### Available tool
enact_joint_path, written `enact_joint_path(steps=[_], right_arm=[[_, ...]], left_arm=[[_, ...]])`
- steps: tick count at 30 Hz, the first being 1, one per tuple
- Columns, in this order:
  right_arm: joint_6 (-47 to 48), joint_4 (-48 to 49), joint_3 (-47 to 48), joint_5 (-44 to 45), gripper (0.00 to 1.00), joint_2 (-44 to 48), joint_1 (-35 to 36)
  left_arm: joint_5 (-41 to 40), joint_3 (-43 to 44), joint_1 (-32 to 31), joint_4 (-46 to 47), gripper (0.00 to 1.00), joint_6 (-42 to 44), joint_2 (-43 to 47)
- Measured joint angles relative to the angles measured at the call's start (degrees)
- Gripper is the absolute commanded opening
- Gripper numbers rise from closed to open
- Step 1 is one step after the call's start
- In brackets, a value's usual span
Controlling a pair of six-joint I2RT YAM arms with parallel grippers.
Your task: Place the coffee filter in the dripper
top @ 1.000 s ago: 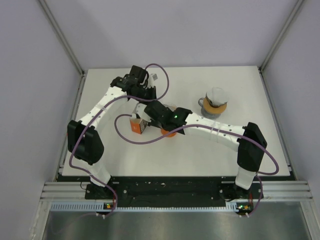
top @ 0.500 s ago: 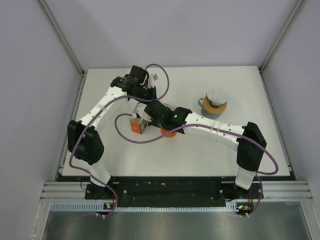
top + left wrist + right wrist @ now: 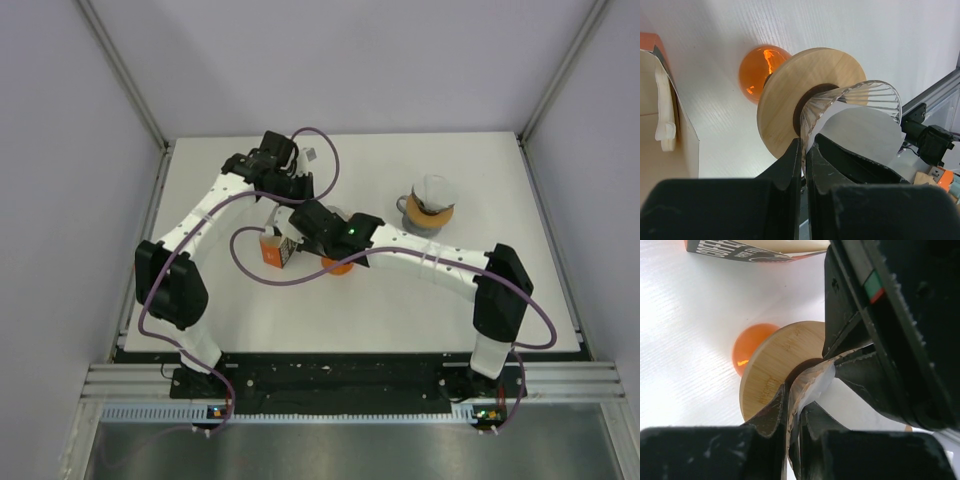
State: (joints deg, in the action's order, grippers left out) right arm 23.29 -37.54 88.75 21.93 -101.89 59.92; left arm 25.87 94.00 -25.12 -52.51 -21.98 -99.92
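Note:
The dripper (image 3: 855, 95) is a ribbed glass cone with a round wooden collar (image 3: 790, 90), standing over an orange glass base (image 3: 757, 70). A white coffee filter (image 3: 860, 130) lies inside the cone. My left gripper (image 3: 804, 150) is shut on the cone's rim, with the filter's edge between its jaws. My right gripper (image 3: 792, 400) is shut on another part of the same rim (image 3: 812, 375), also pinching the filter (image 3: 850, 407). In the top view my right arm hides most of the dripper, and only the orange base (image 3: 338, 266) shows.
An open orange box of filters (image 3: 272, 250) stands just left of the dripper, close to both wrists. A second dripper on a grey mug (image 3: 428, 208) stands at the right. A purple cable (image 3: 250, 270) loops over the table near the box.

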Motion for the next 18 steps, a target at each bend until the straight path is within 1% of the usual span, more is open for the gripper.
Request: enact_joint_path(steps=[1, 2, 3, 4, 7, 8, 9, 10, 12, 16, 18], right_arm=[[-0.02, -0.13, 0.11, -0.07, 0.36, 0.00, -0.04], [-0.46, -0.17, 0.17, -0.28, 0.34, 0.00, -0.09], [0.07, -0.46, 0.20, -0.87, 0.15, 0.00, -0.17], [0.04, -0.52, 0.22, -0.61, 0.00, 0.00, -0.09], [-0.46, -0.59, 0.50, -0.57, 0.00, 0.00, -0.20], [-0.59, -0.52, 0.61, -0.68, 0.03, 0.00, -0.35], [-0.59, -0.55, 0.61, -0.79, 0.25, 0.00, -0.37], [-0.63, -0.59, 0.61, -0.76, 0.38, 0.00, -0.39], [-0.55, -0.96, 0.61, -1.51, 0.49, 0.00, -0.42], [-0.52, -1.27, 0.68, -2.43, 0.63, 0.02, 0.35], [-0.52, -2.01, 0.68, -3.37, 0.68, 0.04, 0.39]], left_arm=[[0.00, 0.00, 0.00, -0.02, 0.00, 0.00, 0.00], [0.04, 0.00, 0.00, -0.04, 0.00, 0.00, 0.00], [0.22, 0.00, 0.00, 0.02, 0.00, -0.31, 0.00], [0.31, 0.09, 0.02, 0.39, 0.00, -0.04, 0.00], [0.00, 0.09, -0.04, 0.22, 0.00, 0.09, 0.00], [-0.11, 0.09, -0.04, 0.28, 0.00, 0.09, 0.00], [-0.24, 0.09, -0.04, 0.28, 0.00, 0.09, 0.00], [-0.24, 0.09, -0.04, 0.28, 0.00, 0.09, 0.00], [-0.13, 0.09, -0.04, 0.39, 0.00, -0.33, 0.00], [-0.31, 0.20, -0.02, 1.51, 0.00, -0.09, -0.02], [-0.31, 0.22, -0.02, 2.16, 0.00, -0.22, -0.28]])
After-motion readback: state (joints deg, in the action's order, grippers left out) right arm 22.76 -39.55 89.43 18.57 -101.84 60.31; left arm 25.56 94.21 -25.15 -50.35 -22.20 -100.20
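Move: The dripper, with the paper filter in it, sits upright on the orange carafe. Its middle lies about 4 cm ahead of the right hand, 3 cm to its right and 3 cm below; the carafe is under it, some 12 cm below the hand. The filter box is about 10 cm left of the right hand, 5 cm farther out and 10 cm lower. From the left hand, the dripper is roughly 5 cm to the right, level ahead, 5 cm below. Let go of the filter's edge with the right gripper: after a brief loosening and re-closing, open its fingers from nearly shut to over half open, one either side of the paper, and ease the hand back about 1 cm, away from the dripper. Keep the left gripper shut on the filter edge at the dripper's rim, edging it forward 1 cm at the end. ##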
